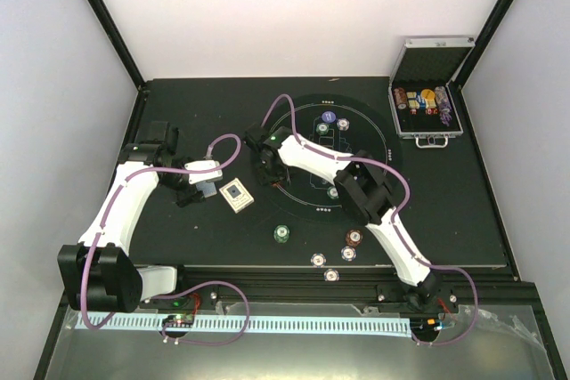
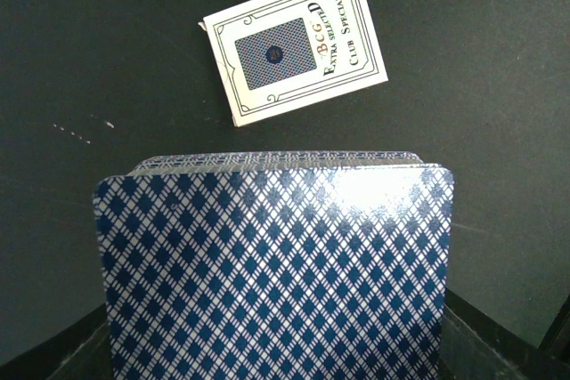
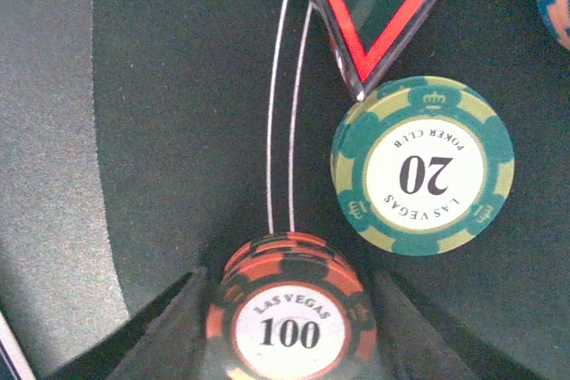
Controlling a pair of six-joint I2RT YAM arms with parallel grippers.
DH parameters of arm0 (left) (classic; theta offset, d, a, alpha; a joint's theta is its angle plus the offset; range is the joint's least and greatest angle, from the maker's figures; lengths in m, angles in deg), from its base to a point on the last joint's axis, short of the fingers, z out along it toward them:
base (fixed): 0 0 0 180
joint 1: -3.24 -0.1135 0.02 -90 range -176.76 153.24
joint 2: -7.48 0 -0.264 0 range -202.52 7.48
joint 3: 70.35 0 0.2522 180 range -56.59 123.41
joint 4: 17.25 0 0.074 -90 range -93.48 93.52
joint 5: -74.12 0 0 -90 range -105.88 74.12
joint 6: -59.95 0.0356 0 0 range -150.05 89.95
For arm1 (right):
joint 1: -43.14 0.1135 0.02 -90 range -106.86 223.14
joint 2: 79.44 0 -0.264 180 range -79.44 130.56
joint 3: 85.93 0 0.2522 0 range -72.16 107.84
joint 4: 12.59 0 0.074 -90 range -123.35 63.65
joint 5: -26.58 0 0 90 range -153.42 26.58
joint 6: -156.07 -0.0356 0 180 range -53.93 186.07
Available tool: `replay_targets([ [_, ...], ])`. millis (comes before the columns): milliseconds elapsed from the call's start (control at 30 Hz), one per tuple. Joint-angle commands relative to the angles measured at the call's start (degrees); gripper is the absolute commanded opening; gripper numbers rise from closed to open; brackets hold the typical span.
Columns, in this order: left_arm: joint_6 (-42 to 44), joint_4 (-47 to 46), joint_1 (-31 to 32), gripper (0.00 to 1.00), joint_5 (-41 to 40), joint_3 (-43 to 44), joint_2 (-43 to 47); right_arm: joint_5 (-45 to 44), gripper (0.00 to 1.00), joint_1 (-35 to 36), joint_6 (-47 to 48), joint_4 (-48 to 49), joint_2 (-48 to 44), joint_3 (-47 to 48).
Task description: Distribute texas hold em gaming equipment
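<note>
My left gripper (image 1: 198,186) is shut on a deck of blue diamond-backed playing cards (image 2: 276,264), which fills the lower middle of the left wrist view. The cream card box (image 2: 296,44) lies flat on the black table just beyond the deck. My right gripper (image 1: 267,169) reaches left across the round mat (image 1: 378,135). Its dark fingers (image 3: 169,331) press both sides of a short stack of red-orange "100" chips (image 3: 289,309). Beside that stack lie a green "20" chip (image 3: 423,166) and the tip of a red triangular marker (image 3: 383,15).
More chips lie near the front edge: a green one (image 1: 282,233), a red-brown one (image 1: 354,238) and several pale ones (image 1: 317,259). Others sit at the mat's far side (image 1: 329,119). An open silver case (image 1: 427,100) with chip rolls stands back right.
</note>
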State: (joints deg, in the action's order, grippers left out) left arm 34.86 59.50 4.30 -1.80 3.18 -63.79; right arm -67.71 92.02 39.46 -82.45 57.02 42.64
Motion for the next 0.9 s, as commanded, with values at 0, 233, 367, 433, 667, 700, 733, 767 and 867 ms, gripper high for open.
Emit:
replay_targets([
  [0, 0.8, -0.4, -0.4, 0.02, -0.2, 1.4, -0.2, 0.1, 0.58, -0.4, 0.5, -1.8, 0.1, 2.0],
  [233, 0.8, -0.2, -0.5, 0.02, 0.3, 1.5, 0.0, -1.2, 0.69, -0.3, -0.2, -2.3, -13.0, -5.1],
  [367, 1.1, -0.2, -0.5, 0.01, 0.3, 1.5, 0.3, -2.7, 0.71, -0.3, -2.3, -1.2, -24.2, -16.6],
  [433, 1.3, -0.3, -0.4, 0.02, 0.5, 1.4, 0.3, -4.4, 0.73, -0.4, -4.4, -0.4, -30.5, -24.3],
  [667, 1.4, -0.2, -0.4, 0.02, 1.6, 2.1, -0.5, -5.8, 0.79, -1.1, -14.5, -0.4, -48.5, -50.9],
  [700, 1.3, -0.1, -0.4, 0.02, 1.6, 2.2, -0.5, -5.9, 0.8, -1.1, -15.9, -0.6, -51.0, -53.5],
  [733, 1.4, -0.2, -0.5, 0.01, 1.6, 2.2, -0.6, -6.4, 0.81, -1.2, -17.1, -0.8, -52.8, -55.5],
  [767, 1.5, -0.4, -0.4, 0.02, 1.6, 2.1, -0.6, -6.6, 0.81, -1.3, -18.2, -0.9, -54.5, -57.3],
  [867, 1.7, -0.6, -0.5, 0.01, 1.6, 1.8, -0.7, -6.7, 0.82, -2.0, -20.5, -0.8, -58.7, -61.6],
])
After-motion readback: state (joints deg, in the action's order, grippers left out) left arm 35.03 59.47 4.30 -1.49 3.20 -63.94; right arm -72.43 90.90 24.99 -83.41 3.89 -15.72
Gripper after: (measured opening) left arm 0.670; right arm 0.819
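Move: The right hand is down at the mat's near-left edge with red 100 chips between its fingers. The red chip stack lies about 16 cm back and 21 cm to its right, at nearly the same height. A loose blue-white chip sits some 4 cm nearer the base than the stack, the dealer button about 11 cm beyond it and 3 cm farther right. The green chip stack is 14 cm back and 2 cm right of the hand. From the left hand, the red stack is about 8 cm back, 40 cm right, 12 cm down. The right fingers open wide and let go of the red 100 chips just short of the green 20 chip, then the hand lifts clear and swings right and back towards the red chip stack, some 20 cm right and 15 cm back. It arcs up to about 11 cm before sinking again to roughly 5 cm above its starting height, turning about 15 degrees clockwise, and comes in open over the red stack without touching it, while the left hand stays put holding the card deck. ##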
